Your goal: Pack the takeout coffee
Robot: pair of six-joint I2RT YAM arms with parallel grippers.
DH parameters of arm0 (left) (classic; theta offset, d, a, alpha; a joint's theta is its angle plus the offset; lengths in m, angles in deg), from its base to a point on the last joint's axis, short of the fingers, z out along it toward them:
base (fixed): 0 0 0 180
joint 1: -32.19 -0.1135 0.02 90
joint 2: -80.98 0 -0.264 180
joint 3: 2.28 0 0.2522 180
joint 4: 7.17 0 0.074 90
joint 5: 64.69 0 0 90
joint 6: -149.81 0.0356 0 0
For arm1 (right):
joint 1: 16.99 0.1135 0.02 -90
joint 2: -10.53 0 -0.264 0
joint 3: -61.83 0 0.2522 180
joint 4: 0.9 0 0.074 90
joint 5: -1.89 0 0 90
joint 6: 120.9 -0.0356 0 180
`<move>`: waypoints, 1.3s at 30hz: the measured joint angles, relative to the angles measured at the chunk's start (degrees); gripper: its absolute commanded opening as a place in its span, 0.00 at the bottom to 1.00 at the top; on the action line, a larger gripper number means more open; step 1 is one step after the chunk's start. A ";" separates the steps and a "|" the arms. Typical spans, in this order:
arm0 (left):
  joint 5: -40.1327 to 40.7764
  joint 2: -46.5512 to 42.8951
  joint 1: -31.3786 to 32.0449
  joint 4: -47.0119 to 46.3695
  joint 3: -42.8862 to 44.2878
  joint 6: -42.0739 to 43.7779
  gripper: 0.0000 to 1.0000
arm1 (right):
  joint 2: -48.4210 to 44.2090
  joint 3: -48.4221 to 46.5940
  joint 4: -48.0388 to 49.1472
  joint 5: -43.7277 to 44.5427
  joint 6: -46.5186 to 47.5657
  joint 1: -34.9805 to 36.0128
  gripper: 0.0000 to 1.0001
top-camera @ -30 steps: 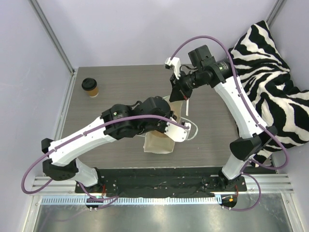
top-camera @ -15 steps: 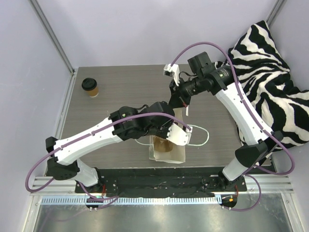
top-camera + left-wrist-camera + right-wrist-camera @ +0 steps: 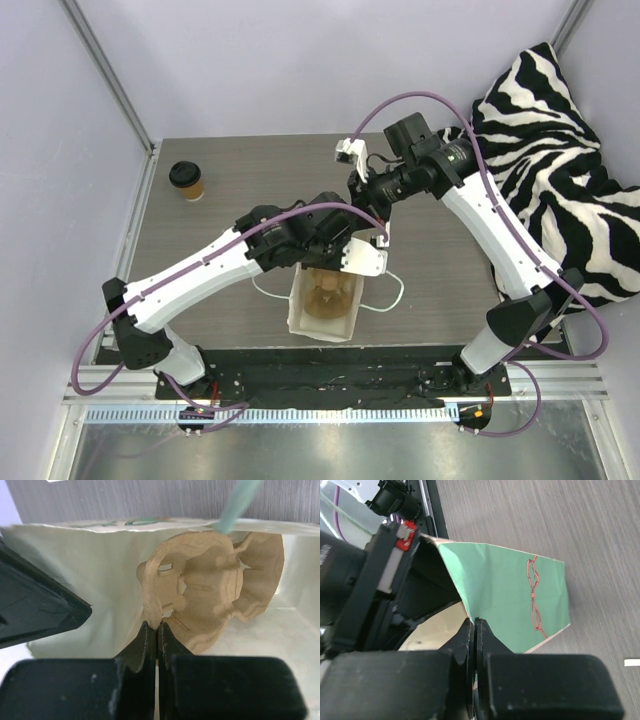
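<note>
The takeout coffee (image 3: 187,180), a tan cup with a black lid, stands upright at the table's far left, away from both arms. The mint-green paper bag (image 3: 300,322) sits open near the front middle. A brown pulp carrier (image 3: 328,300) is inside it. My left gripper (image 3: 330,272) reaches into the bag mouth. In the left wrist view it (image 3: 158,627) is shut on the carrier's (image 3: 210,580) rim. My right gripper (image 3: 380,212) is behind the bag. In the right wrist view it (image 3: 474,622) is shut on the bag's (image 3: 520,595) top edge.
A zebra-striped cloth (image 3: 560,150) is heaped off the table's right side. White string handles (image 3: 395,290) loop out on both sides of the bag. The grey wood table (image 3: 250,170) is walled at the back and left. The arm bases stand along the near edge.
The left gripper has moved down and turned. The bag shifted with it, and its mouth still faces up with the carrier showing inside. The right gripper drifted slightly left.
</note>
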 measured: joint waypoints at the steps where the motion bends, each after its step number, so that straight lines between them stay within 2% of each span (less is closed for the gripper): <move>1: -0.17 0.02 -0.26 0.00 -0.37 0.00 0.00 | 0.02 0.26 0.00 -0.11 0.00 0.04 0.01; 12: -3.39 0.00 -1.07 -2.56 -8.63 2.10 0.00 | 1.18 1.25 0.11 -2.47 1.57 0.11 0.01; 19: -5.92 0.00 -1.07 -2.75 -8.72 3.39 0.00 | 2.97 1.22 0.09 -3.28 3.67 0.09 0.01; 29: -5.31 0.44 -1.84 -3.34 -10.32 4.04 0.02 | 4.52 0.79 -0.07 -4.02 4.90 0.09 0.01; 32: -5.33 0.66 -2.23 -3.41 -10.47 4.02 0.09 | 4.52 0.79 -0.09 -4.15 5.07 0.09 0.01; 36: -6.27 0.66 -2.58 -3.26 -10.43 3.56 0.30 | 4.52 0.70 -0.09 -4.15 5.22 0.09 0.01; 39: -7.13 0.66 -2.56 -2.43 -9.42 2.73 0.36 | 4.52 0.68 -0.09 -4.15 5.42 0.09 0.01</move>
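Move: The cup tray, still pinched by its upper edge in the left hand, is already inside the paper bag's mouth. Its middle lies about 4 cm back, 1 cm right and 5 cm below that hand; the bag's middle is straight below, some 12 cm down. The bag's near rim is about 9 cm back, 1 cm left and 3 cm lower. From the right hand, which pinches the far rim, the tray's middle lies roughly 7 cm back, 4 cm left and 10 cm down. The cup tray is pushed deeper into the paper bag: the left hand sinks about 6 cm, pausing partway, with its wrist tipping slightly, then starts to open its fingers around the tray's edge. Meanwhile the right hand keeps its pinch on the bag's far rim and eases it 2 to 3 cm down and a little left, then holds still. ##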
